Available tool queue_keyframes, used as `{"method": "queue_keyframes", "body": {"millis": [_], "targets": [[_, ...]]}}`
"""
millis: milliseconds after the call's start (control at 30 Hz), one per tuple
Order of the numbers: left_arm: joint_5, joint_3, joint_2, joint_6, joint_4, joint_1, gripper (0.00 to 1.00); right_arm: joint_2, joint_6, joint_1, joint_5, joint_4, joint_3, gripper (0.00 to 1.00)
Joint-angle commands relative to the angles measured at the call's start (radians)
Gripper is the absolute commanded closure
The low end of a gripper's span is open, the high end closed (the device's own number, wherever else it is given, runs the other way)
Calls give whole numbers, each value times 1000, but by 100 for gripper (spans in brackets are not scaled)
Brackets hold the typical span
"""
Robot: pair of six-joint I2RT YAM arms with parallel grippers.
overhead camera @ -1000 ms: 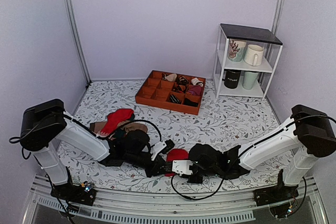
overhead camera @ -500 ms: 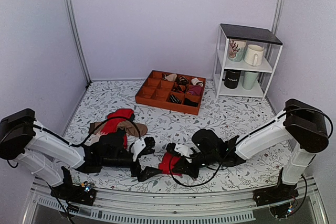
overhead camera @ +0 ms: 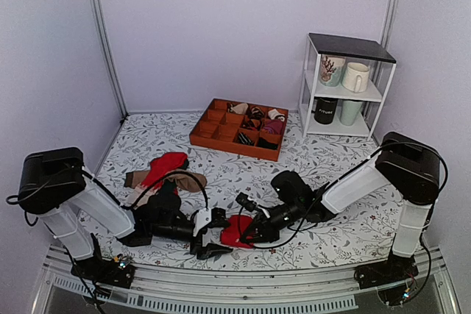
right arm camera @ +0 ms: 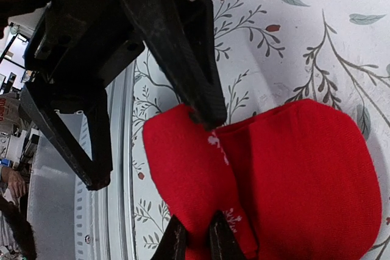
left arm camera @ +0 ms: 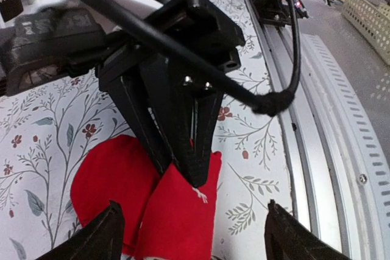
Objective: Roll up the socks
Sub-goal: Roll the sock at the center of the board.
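The socks [overhead camera: 234, 234] are a bright red, partly rolled bundle with small white snowflake marks, lying near the table's front edge between the two arms. My right gripper [right arm camera: 198, 240] is shut on a fold of the socks [right arm camera: 292, 175] at their near end. In the top view the right gripper [overhead camera: 249, 230] reaches in from the right. My left gripper [left arm camera: 198, 238] is open, its fingertips [left arm camera: 109, 235] wide apart on either side of the socks [left arm camera: 122, 181]. One left finger [right arm camera: 183, 59] touches the bundle's far edge.
A mixed heap of red, brown and beige socks [overhead camera: 165, 170] lies behind the left arm. An orange divided tray [overhead camera: 202, 131] with rolled bundles sits at the back, a white shelf with mugs [overhead camera: 346, 86] at back right. The metal front rail [left arm camera: 317, 120] runs close by.
My left gripper has opened and let go of the socks and sits a little higher. The right gripper has closed on the red fabric and shifted left.
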Motion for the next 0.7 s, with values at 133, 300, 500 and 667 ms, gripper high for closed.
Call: {"method": "queue_keyframes", "body": {"millis": [133,300,500,667], "targets": [[64,39,82,-9,27,5,34,95,-2,-11,12,-306,-56,89],[47,51,108,-20,8,6,51,108,-12,-15,3,-319,-44,89],[40,72,110,-26,-29,4,98,116,-21,-17,7,-333,-32,89],[12,120,138,-71,-142,5,100,112,-22,-18,31,-363,-5,86]]}}
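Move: Ahead of the open left fingers, which point right, lies the red sock's rolled near edge: about 4 cm to the left hand's right, 1 cm back and 3 cm lower. The unrolled flap lies some 4 cm forward of that roll. The right fingers already pinch the roll's right end, its middle about 3 cm to the right hand's left, at its height and level with it. Sinking about 2 cm, with a slight drift right, the left hand brings its spread fingers down astride the left end of the red roll and shuts them from wide open to nearly closed, pinching the cloth. The right hand all but stays, keeping its pinch on the roll's right end with only a slight turn. ##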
